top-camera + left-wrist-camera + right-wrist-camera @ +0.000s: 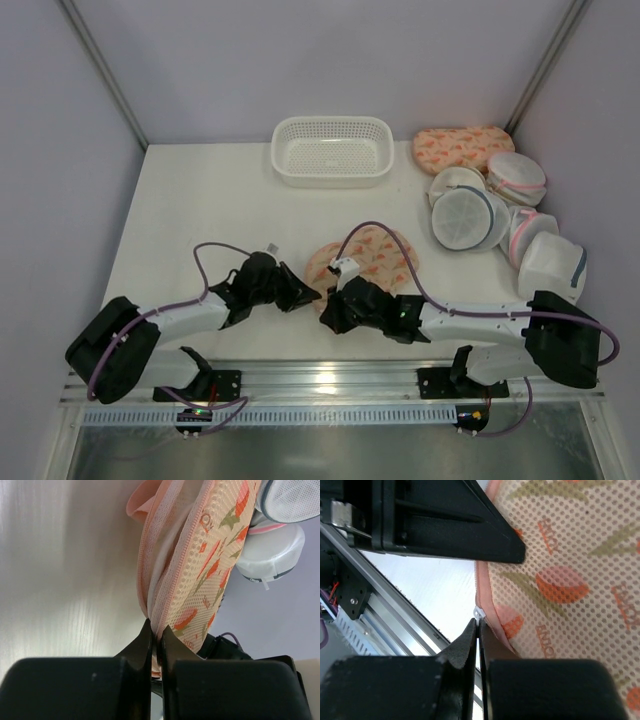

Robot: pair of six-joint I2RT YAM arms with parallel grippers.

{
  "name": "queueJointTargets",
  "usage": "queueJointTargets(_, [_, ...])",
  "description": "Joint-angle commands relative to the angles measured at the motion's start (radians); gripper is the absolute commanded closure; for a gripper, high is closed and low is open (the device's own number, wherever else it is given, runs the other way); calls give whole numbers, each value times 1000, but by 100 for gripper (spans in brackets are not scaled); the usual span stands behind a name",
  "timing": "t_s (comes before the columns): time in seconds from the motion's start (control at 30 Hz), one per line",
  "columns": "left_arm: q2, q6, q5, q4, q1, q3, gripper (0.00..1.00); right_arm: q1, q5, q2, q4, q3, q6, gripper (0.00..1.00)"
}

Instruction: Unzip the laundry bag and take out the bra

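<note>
The laundry bag (372, 260), cream-peach mesh with orange-red print and pink zipper edging, lies on the table between both arms. In the left wrist view my left gripper (156, 632) is shut on the bag's pink zipper edge (150, 587). Above that grip the two zipper edges stand slightly apart with pale fabric between them. My right gripper (479, 627) is shut on the small white zipper pull (479, 613) at the bag's (570, 580) near rim. From above, the left gripper (310, 296) and right gripper (328, 314) meet at the bag's near-left end. The bra is hidden.
A white basket (332, 150) stands at the back centre. A second printed bag (462, 147) and several round white mesh bags (465, 215) are piled at the right. The metal rail (330, 380) runs along the near edge.
</note>
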Motion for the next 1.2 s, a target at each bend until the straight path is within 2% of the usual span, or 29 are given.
queueJointTargets(0.0, [-4, 32, -51, 19, 1, 54, 100, 4, 59, -53, -102, 9, 0, 96])
queueJointTargets(0.2, [-20, 62, -88, -48, 19, 74, 100, 2, 155, -82, -313, 32, 41, 96])
queueJointTargets(0.4, [-24, 70, -96, -68, 27, 74, 100, 2, 214, -125, -406, 9, 78, 96])
queueJointTargets(0.6, [-32, 61, -71, -64, 27, 60, 98, 4, 320, -97, -534, 60, 126, 96])
queueJointTargets(0.63, [-37, 59, -68, -56, 27, 51, 95, 2, 325, -93, -537, 61, 126, 96])
queueJointTargets(0.7, [-53, 55, -73, -55, 29, 40, 74, 2, 331, -84, -540, 63, 129, 96])
queueJointTargets(0.73, [-61, 55, -79, -64, 29, 36, 59, 4, 333, -80, -542, 64, 132, 96])
queueJointTargets(0.77, [-72, 55, -88, -74, 27, 30, 33, 4, 342, -77, -552, 64, 139, 96])
queueJointTargets(0.87, [-127, 59, -131, -132, 29, 27, 9, 2, 353, -73, -580, 69, 150, 96])
queueJointTargets(1.03, [-243, 76, -186, -237, 27, 45, 2, 2, 400, -94, -661, 78, 190, 96])
queueJointTargets(1.13, [-303, 88, -215, -327, 29, 50, 2, 2, 505, -99, -848, 127, 305, 96])
queueJointTargets(1.17, [-349, 91, -231, -347, 29, 50, 2, 4, 533, -106, -962, 142, 343, 88])
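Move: Near the laundry bag's near-left rim both hands already have hold: the left fingers pinch the cloth, the right ones the zip puller. The bag's middle lies about 8 cm ahead and 10 cm to the right of the left hand, and roughly 12 cm ahead and 8 cm to the right of the right hand, some 4 cm lower. From the right hand, the white mesh bag is around 26 cm ahead and 34 cm right, the basket about 43 cm ahead and 2 cm right. Drawing the zip puller to the right along the bag's near edge, the right hand travels about 14 cm and sinks some 3 cm, rolling some 30 degrees so its fingers point more steeply down. The left hand keeps its pinch while easing about 1.5 cm forward, then opens wide, lets go of the cloth and backs off up and left. ##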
